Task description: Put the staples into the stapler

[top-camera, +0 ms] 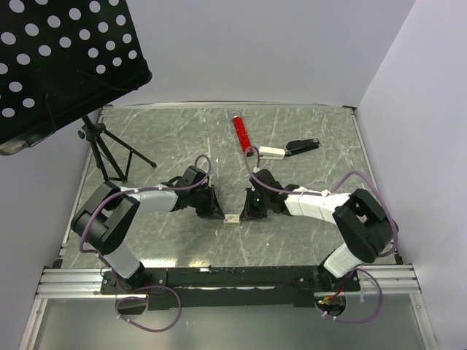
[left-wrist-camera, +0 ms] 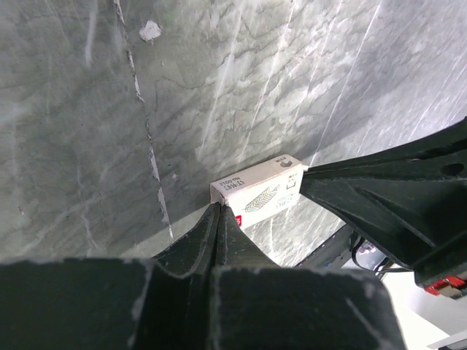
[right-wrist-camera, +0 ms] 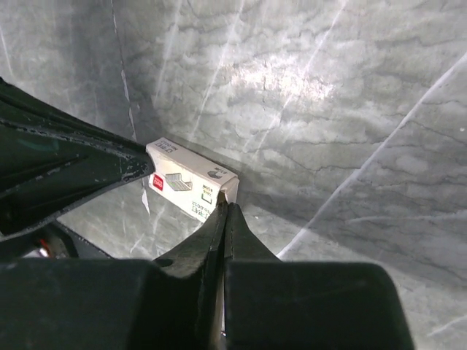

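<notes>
The black stapler (top-camera: 301,146) lies at the back right of the marble table, far from both arms. The staples are hidden. A small beige box (top-camera: 233,219) with a red mark lies between my two grippers. My left gripper (top-camera: 217,214) is shut, its tips (left-wrist-camera: 219,208) touching the box's (left-wrist-camera: 259,191) near corner. My right gripper (top-camera: 249,214) is shut too, its tips (right-wrist-camera: 225,207) against the open end flap of the box (right-wrist-camera: 186,181). I cannot tell whether the flap is pinched. Each wrist view shows the other gripper's finger at the far end of the box.
A red tube with a clear tip (top-camera: 240,133) lies at the back centre. A white piece (top-camera: 272,152) at the back is part of the opened stapler. A black perforated music stand (top-camera: 58,58) overhangs the back left on its tripod (top-camera: 107,154). White walls bound the table.
</notes>
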`<action>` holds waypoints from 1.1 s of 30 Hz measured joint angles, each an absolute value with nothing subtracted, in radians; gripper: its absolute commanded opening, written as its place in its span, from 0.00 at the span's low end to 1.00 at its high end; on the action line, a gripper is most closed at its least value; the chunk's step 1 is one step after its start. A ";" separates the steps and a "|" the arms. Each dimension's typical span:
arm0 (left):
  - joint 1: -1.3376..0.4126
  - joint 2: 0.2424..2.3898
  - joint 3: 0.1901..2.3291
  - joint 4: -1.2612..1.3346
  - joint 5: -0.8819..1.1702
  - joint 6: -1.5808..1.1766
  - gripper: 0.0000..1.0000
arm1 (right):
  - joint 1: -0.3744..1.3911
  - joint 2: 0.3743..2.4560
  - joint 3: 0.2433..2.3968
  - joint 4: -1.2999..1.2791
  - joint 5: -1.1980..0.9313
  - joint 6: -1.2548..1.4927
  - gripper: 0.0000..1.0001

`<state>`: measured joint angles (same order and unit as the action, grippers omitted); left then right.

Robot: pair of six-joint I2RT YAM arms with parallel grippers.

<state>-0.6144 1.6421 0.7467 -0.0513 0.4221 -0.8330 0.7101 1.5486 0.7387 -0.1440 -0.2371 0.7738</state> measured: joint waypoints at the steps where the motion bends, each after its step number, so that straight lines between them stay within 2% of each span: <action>1: -0.615 1.640 0.747 -0.052 0.420 -0.833 0.01 | 0.714 1.550 0.752 -0.162 -0.225 0.768 0.00; 10: -0.615 1.620 0.747 -0.069 0.392 -0.833 0.01 | 0.734 1.552 0.875 -0.363 -0.100 0.724 0.00; 13: -0.615 1.616 0.747 -0.069 0.390 -0.833 0.13 | 0.734 1.555 0.883 -0.386 -0.085 0.715 0.00; 14: -0.615 1.616 0.747 -0.069 0.390 -0.833 0.21 | 0.734 1.557 0.883 -0.390 -0.085 0.715 0.00; 17: -0.615 1.613 0.747 -0.065 0.392 -0.834 0.36 | 0.735 1.570 0.883 -0.397 -0.085 0.712 0.00; 20: -0.615 1.605 0.747 -0.054 0.395 -0.837 0.42 | 0.735 1.585 0.883 -0.398 -0.085 0.713 0.00; 24: -0.615 1.605 0.747 -0.035 0.409 -0.846 0.44 | 0.735 1.600 0.883 -0.397 -0.087 0.713 0.00; 33: -0.622 1.659 0.766 -0.003 0.454 -0.860 0.42 | 0.735 1.608 0.883 -0.384 -0.099 0.717 0.00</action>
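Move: The staple box lies between my fingertips, its middle roughly 3 cm right of my left hand and 3 cm left of my right, neither ahead nor back and about 1 cm lower. My shut left and right fingers are already at its two ends. From my right hand the red tube is some 27 cm straight ahead, and the open stapler about 23 cm ahead and 14 cm to the right, both near that low level. Still pinching the box's right end, I swing my right hand up and over to the right, about 2 cm, steepening its fingers by some 10 degrees, then sink it slightly below where it began. Partway through, my left fingers open to nearly half and let go of the left end; that hand lifts about 1.5 cm, then reaches right and down again after the box. ##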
